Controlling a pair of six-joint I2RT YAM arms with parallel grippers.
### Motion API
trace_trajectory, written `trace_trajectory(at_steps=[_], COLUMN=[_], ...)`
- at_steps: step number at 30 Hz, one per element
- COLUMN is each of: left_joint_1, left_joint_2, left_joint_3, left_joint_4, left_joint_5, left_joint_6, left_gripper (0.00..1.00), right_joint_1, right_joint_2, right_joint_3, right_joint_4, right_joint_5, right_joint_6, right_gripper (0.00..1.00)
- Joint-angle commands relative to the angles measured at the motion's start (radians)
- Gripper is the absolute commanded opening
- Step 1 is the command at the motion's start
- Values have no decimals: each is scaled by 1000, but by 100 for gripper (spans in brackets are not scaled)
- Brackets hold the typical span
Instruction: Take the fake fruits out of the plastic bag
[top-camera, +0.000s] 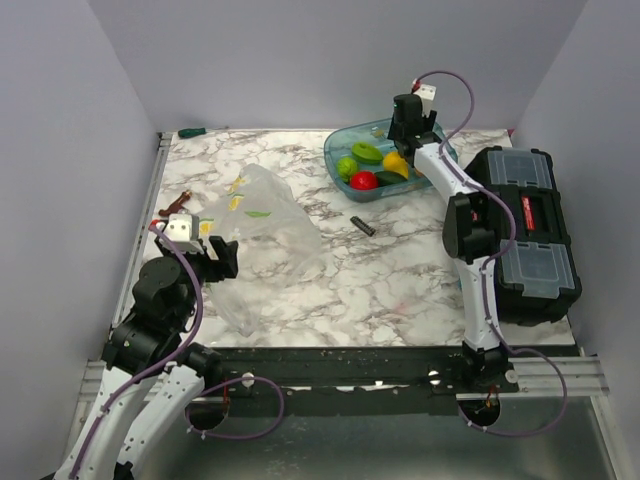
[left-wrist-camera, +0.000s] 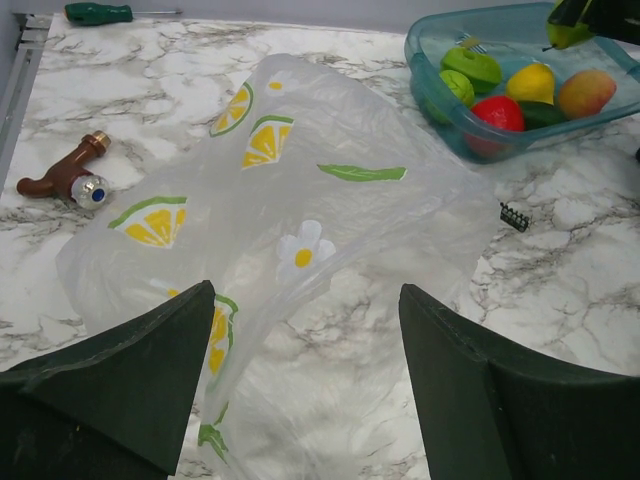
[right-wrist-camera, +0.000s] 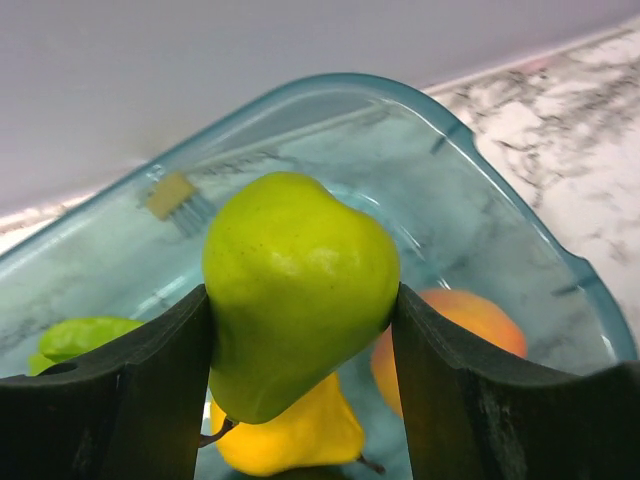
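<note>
The plastic bag (top-camera: 265, 235), see-through with lemon slices and leaves printed on it, lies crumpled and flat on the marble table. My left gripper (left-wrist-camera: 305, 290) hovers open over its near end (left-wrist-camera: 330, 200), with only film below the fingers. My right gripper (right-wrist-camera: 300, 295) is shut on a glossy green pear-shaped fake fruit (right-wrist-camera: 295, 280), held above the teal tub (right-wrist-camera: 330, 85). In the tub lie a yellow fruit (right-wrist-camera: 290, 435), a green one (top-camera: 347, 166), a dark green one (top-camera: 365, 151), a red one (top-camera: 364, 180) and an orange peach (right-wrist-camera: 470, 320).
A black toolbox (top-camera: 525, 230) stands at the right edge behind the right arm. A brown tap (left-wrist-camera: 60, 175) lies left of the bag and a green screwdriver (top-camera: 192, 131) at the far left corner. A small black part (top-camera: 362, 224) lies near the tub.
</note>
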Motion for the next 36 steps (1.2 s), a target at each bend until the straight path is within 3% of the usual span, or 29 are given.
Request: trace_trajectory(at_steps=[1, 10, 22, 29, 36], left_joint_1=[5, 5, 5, 5, 5], left_joint_2=[-12, -18, -18, -20, -10], left_joint_3=[-12, -15, -16, -21, -21], left_joint_4=[25, 25, 28, 35, 33], left_joint_5=[47, 64, 79, 88, 91], left_joint_6=[15, 16, 19, 22, 21], left_gripper=[74, 74, 75, 77, 78], right_joint_1=[-9, -32, -36, -35, -18], right_joint_2=[121, 209, 254, 144, -158], right_joint_3=[160, 204, 246, 211, -110], right_joint_4=[-107, -119, -161, -213, -179], right_joint_5=[-107, -159, -179, -194, -188], right_joint_6=[38, 90, 34, 43, 66], right_gripper=[42, 60, 96, 98, 98])
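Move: The green pear is already in the right fingers; its resting spot, the clear bit of bin floor among the other fruit, lies about 12 cm below that hand, 2 cm ahead and 2 cm left. The yellow fruit is some 3 cm back and 1 cm left of the hand, the peach 3 cm back and 7 cm right, the green star fruit level with it and 9 cm left. From the idle left hand the spot is about 42 cm ahead, 45 cm right and well below. The right fingers let go of the green pear down in the blue bin: the hand eases slightly forward and sinks about 8.5 cm towards the gap beyond the yellow fruit, then the fingers spread from their grip to wide open. Tipping some 10 degrees further down over the whole move, the emptied hand finally draws back about 4 cm and starts to rise. ##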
